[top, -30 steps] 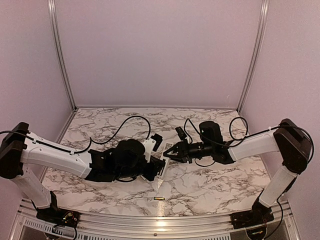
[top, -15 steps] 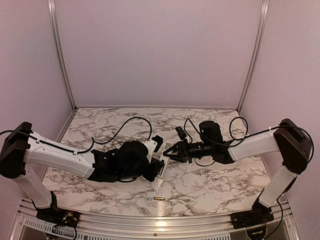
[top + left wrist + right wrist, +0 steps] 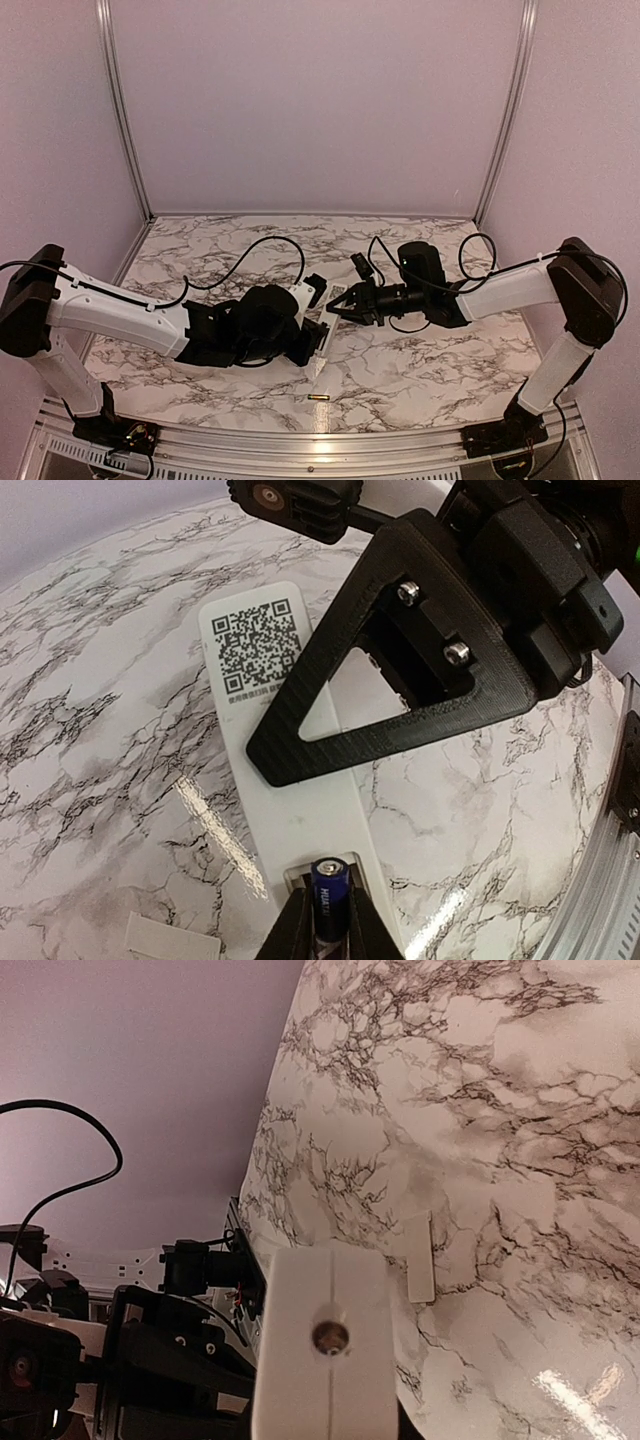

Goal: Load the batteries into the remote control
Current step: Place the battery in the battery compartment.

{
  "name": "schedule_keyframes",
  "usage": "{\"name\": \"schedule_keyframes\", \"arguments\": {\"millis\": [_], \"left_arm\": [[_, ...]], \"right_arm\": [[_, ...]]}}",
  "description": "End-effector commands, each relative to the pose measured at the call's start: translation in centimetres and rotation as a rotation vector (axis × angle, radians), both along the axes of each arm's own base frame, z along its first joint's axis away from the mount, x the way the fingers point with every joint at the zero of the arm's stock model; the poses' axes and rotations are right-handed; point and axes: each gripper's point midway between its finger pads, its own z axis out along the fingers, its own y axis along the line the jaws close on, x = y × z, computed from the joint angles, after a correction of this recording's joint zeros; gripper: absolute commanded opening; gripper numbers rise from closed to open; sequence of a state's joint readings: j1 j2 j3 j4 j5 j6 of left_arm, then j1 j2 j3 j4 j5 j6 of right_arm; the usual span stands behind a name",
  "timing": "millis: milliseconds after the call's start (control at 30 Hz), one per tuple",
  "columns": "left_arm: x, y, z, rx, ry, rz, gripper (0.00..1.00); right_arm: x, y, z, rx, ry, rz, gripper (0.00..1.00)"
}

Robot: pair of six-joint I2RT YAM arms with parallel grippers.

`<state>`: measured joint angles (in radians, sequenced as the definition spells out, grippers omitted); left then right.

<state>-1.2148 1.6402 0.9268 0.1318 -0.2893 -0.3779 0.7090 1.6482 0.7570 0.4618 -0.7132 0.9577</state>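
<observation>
The white remote control is held back up above the marble, with a QR sticker at its far end and the open recess at its near end. My left gripper is shut on the dark blue battery, whose tip sits in the recess. My right gripper is shut on the remote's far end, one black finger lying across its back. In the right wrist view the remote's end face fills the jaws. The golden battery lies loose near the front edge.
A small white cover plate lies flat on the marble below the remote, also seen as the cover plate from above. Metal frame rails run along the table's near edge. Lilac walls close in the back and both sides.
My left arm has edged slightly right and forward, bringing the dark battery closer into the remote's recess. The right arm and the golden battery have stayed put.
</observation>
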Motion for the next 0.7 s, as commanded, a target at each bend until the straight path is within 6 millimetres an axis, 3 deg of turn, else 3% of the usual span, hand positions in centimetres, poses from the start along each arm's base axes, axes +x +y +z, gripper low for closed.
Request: {"name": "schedule_keyframes", "arguments": {"millis": [0,333,533,667], "left_arm": [[0.4,0.8,-0.7,0.054,-0.003,0.032,0.16],[0.4,0.8,-0.2,0.035,0.015,0.046,0.25],[-0.3,0.9,3.1,-0.069,0.02,0.017,0.51],[-0.4,2.1,5.7,-0.126,-0.006,-0.013,0.66]], "right_arm": [[0.3,0.7,2.4,0.039,-0.038,0.012,0.0],[0.3,0.6,2.2,0.023,-0.049,0.012,0.0],[0.3,0.4,1.6,-0.011,-0.085,0.028,0.0],[-0.1,0.5,1.8,-0.012,-0.115,0.061,0.0]]}}
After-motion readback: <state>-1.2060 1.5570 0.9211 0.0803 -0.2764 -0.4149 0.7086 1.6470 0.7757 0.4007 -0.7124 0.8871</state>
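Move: My left hand holds the battery in its fingertips, already at the battery compartment, whose middle is about 1 cm below. My right fingertips grip the remote some 6 cm ahead and 2 cm right of my left hand; from them the compartment lies 6 cm back, 2 cm left and 1 cm lower. About 10 cm below my left hand, on the table, the loose cover sits 8 cm left and 3 cm ahead, the second battery 11 cm back, straight behind. I open my left fingers to let go of the battery, first slowly while that hand eases about half a centimetre down and slightly left, then wider as it turns back and lifts quickly, some 3 cm up and clear of the compartment. My right hand stays in place and keeps its grip on the remote. ##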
